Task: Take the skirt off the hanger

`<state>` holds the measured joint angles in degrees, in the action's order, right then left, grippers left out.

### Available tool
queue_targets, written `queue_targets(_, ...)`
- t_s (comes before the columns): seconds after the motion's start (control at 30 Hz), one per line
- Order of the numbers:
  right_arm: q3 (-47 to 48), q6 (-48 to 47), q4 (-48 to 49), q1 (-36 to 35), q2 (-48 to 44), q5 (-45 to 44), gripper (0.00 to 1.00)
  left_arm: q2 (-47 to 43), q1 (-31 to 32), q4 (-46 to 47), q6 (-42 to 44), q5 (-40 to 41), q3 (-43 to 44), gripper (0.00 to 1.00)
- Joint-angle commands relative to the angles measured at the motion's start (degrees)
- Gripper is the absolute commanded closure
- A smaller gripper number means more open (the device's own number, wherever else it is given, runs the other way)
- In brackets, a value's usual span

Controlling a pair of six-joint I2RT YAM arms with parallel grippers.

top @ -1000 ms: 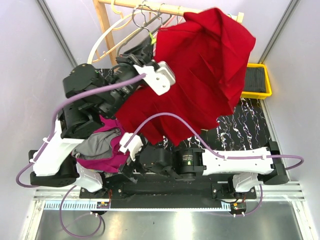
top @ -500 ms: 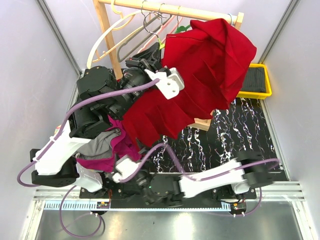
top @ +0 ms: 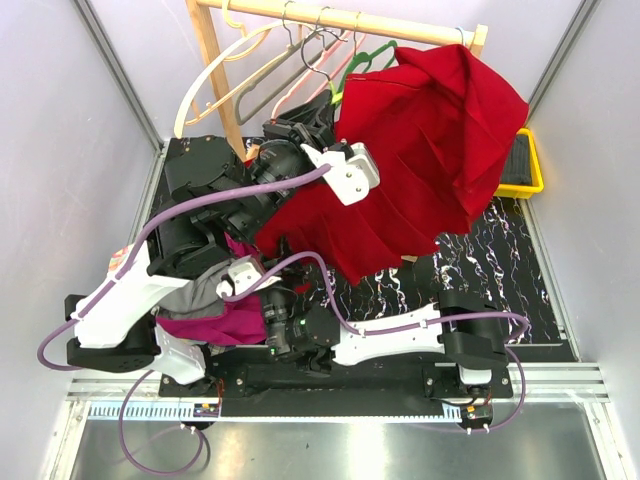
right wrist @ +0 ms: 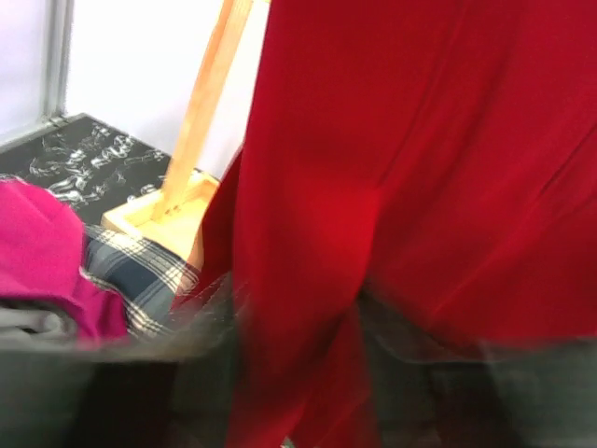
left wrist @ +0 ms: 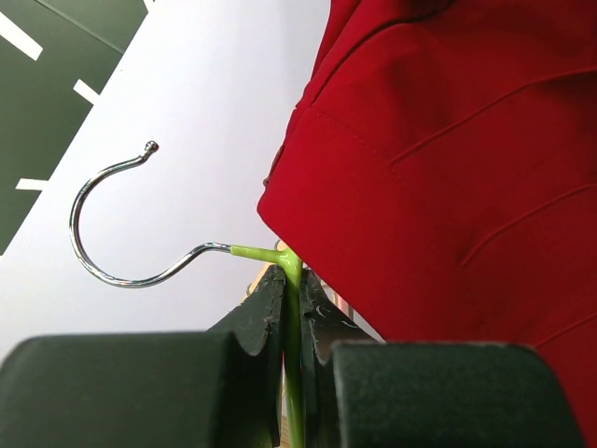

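The red pleated skirt (top: pixel 420 160) hangs from a green hanger (top: pixel 360 62) beside the rack, held up over the table. My left gripper (left wrist: pixel 291 280) is shut on the hanger's green neck (left wrist: pixel 293 317), just below its metal hook (left wrist: pixel 103 243); the skirt's waistband (left wrist: pixel 448 187) sits right beside the jaws. My right gripper (top: pixel 283 300) is beside the skirt's lower part. In the right wrist view the picture is blurred: the red cloth (right wrist: pixel 373 187) falls between my right gripper (right wrist: pixel 298 373), whose fingers look apart, but I cannot make out whether they pinch it.
A wooden rack (top: pixel 215 80) with several bare hangers (top: pixel 250 80) stands at the back. A yellow tray (top: pixel 525 160) lies at the right. A pile of magenta and grey clothes (top: pixel 205 300) sits by the left arm's base; a plaid garment (right wrist: pixel 140 271) lies beside the rack's foot (right wrist: pixel 168 219).
The left arm has carried hanger and skirt slightly to the right. The right arm has swung round at the front, its wrist now beside the skirt's lower edge.
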<state>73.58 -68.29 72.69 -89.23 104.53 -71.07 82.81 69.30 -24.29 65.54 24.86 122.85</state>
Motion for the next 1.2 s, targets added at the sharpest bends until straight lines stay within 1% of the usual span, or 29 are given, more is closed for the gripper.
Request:
queue_targets(0.0,4.46,-1.23,15.03,-0.59,-0.65,1.02,0.84,-3.26,0.22,10.50,-0.32,-1.39,0.46,1.00)
queue_targets(0.03,4.90,-1.58,14.94,-0.85,-0.38,0.76,0.98,-3.26,0.22,10.50,-0.15,-1.48,0.38,1.00)
queue_targets(0.07,5.08,-1.84,14.85,-1.29,-0.12,0.67,1.00,-3.18,0.31,10.76,0.11,-1.48,0.11,1.00)
queue_targets(0.1,4.30,-1.93,14.68,-1.82,-0.12,1.62,1.00,-3.18,0.22,11.37,0.81,-1.48,-0.15,1.00)
queue_targets(0.2,0.71,3.40,6.80,-4.37,-1.78,1.90,1.00,-2.21,-0.30,13.65,1.17,-2.45,0.19,1.00)
queue_targets(0.23,-0.97,11.17,-2.54,-5.24,-2.92,2.42,1.00,-1.43,-0.65,13.57,0.74,-2.71,1.16,1.00)
queue_targets(0.27,-4.12,16.38,-8.73,-6.47,-6.24,3.12,1.00,0.67,-1.26,13.05,0.30,-3.15,4.30,1.00)
queue_targets(0.3,-5.37,29.66,-15.58,-6.83,-8.18,5.13,1.00,1.91,-1.62,12.61,-0.84,-3.33,6.33,1.00)
queue_targets(0.33,-5.90,37.89,-34.96,-6.92,-10.20,6.98,1.00,4.36,-1.97,12.08,-1.37,-3.68,10.44,1.00)
queue_targets(0.37,-6.08,45.71,-44.29,-6.66,-13.79,9.34,1.00,5.51,-2.50,11.64,-1.46,-4.12,11.96,1.00)
queue_targets(0.4,-6.52,55.36,-50.65,-6.40,-15.13,13.37,1.00,6.31,-2.59,11.99,-1.20,-4.47,13.11,1.00)
queue_targets(0.43,-6.96,58.24,-58.46,-6.39,-16.02,13.50,1.00,7.36,-2.85,12.42,-0.94,-4.73,14.16,1.00)
queue_targets(0.47,-6.79,61.23,-63.15,-6.22,-17.24,13.59,1.00,7.63,-3.20,13.47,-0.68,-5.52,14.52,1.00)
queue_targets(0.5,-6.35,67.87,-75.11,-5.96,-17.69,17.24,1.00,7.81,-3.38,14.09,-0.07,-5.79,14.61,1.00)
queue_targets(0.57,-6.17,75.82,-83.72,-5.96,-19.27,19.37,1.00,7.81,-3.82,15.15,0.47,-6.40,14.96,1.00)
queue_targets(0.6,-6.08,82.12,-91.59,-5.69,-19.62,22.17,1.00,7.72,-3.91,15.41,0.90,-6.49,15.23,1.00)
queue_targets(0.63,-5.82,86.01,-95.85,-5.69,-19.89,22.64,1.00,7.81,-4.17,15.59,0.99,-6.58,15.84,1.00)
queue_targets(0.7,-5.03,91.64,-103.83,-5.60,-20.51,25.35,1.00,7.81,-5.31,16.12,1.61,-6.93,16.54,1.00)
queue_targets(0.73,-3.81,93.67,-106.84,-5.60,-20.68,25.36,1.00,7.72,-5.75,16.29,1.78,-7.11,17.33,1.00)
queue_targets(0.77,-2.32,94.48,-108.53,-5.25,-20.94,28.50,1.00,7.81,-6.45,16.64,2.05,-7.46,17.77,1.00)
queue_targets(0.83,-0.99,98.60,-115.64,-3.85,-20.25,31.94,1.00,7.81,-6.98,16.91,3.54,-7.81,19.26,1.00)
queue_targets(0.87,-0.29,100.01,-118.19,-3.85,-18.50,35.44,1.00,7.90,-7.51,17.61,4.15,-8.77,19.71,1.00)
queue_targets(0.9,-0.02,103.85,-124.30,-3.85,-17.35,36.69,1.00,7.90,-7.86,18.14,5.55,-9.13,20.15,1.00)
queue_targets(0.93,0.24,106.50,-127.76,-3.85,-15.86,37.57,1.00,8.07,-8.30,18.49,6.09,-9.65,21.46,1.00)
queue_targets(0.97,0.42,108.61,-130.49,-3.85,-13.33,40.45,1.00,8.16,-9.00,18.67,6.44,-10.44,22.17,1.00)
queue_targets(1.0,0.68,113.16,-135.82,-3.93,-12.17,41.09,1.00,8.16,-9.27,18.93,7.23,-10.71,22.69,1.00)
queue_targets(1.07,-0.53,117.14,-138.50,-4.02,-12.15,43.46,1.00,7.72,-10.49,19.37,7.41,-10.89,23.14,1.00)
queue_targets(1.13,-2.99,123.29,-141.14,-3.93,-15.39,44.61,1.00,6.41,-11.98,19.46,6.89,-10.89,22.53,1.00)
queue_targets(1.17,-3.88,128.10,-142.11,-3.93,-16.80,45.40,1.00,5.97,-12.60,19.81,6.54,-10.80,22.00,1.00)
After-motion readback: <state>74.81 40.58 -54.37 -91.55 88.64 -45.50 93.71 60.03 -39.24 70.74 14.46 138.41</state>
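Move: The red skirt's hanging lower edge lies right between the right gripper's half-closed fingers, about 1 cm ahead of them. From that gripper, the magenta skirt's pile is some 14 cm left, 3 cm ahead and 26 cm below, and the plaid skirt 12 cm ahead, 6 cm left and 28 cm below. From the left gripper, that lower edge is roughly 25 cm below, 4 cm back and 6 cm left, and the rack rail about 13 cm straight ahead at much its own height. Shut the right fingers on the red skirt's lower edge, then draw it back and carry on down and right, about 18 cm lower in all, tipping the fingertips some 50 degrees downward. Keep the left fingers closed on the lime hanger and bring it about 5 cm forward towards the rail and slightly right, left side rolling up late. ##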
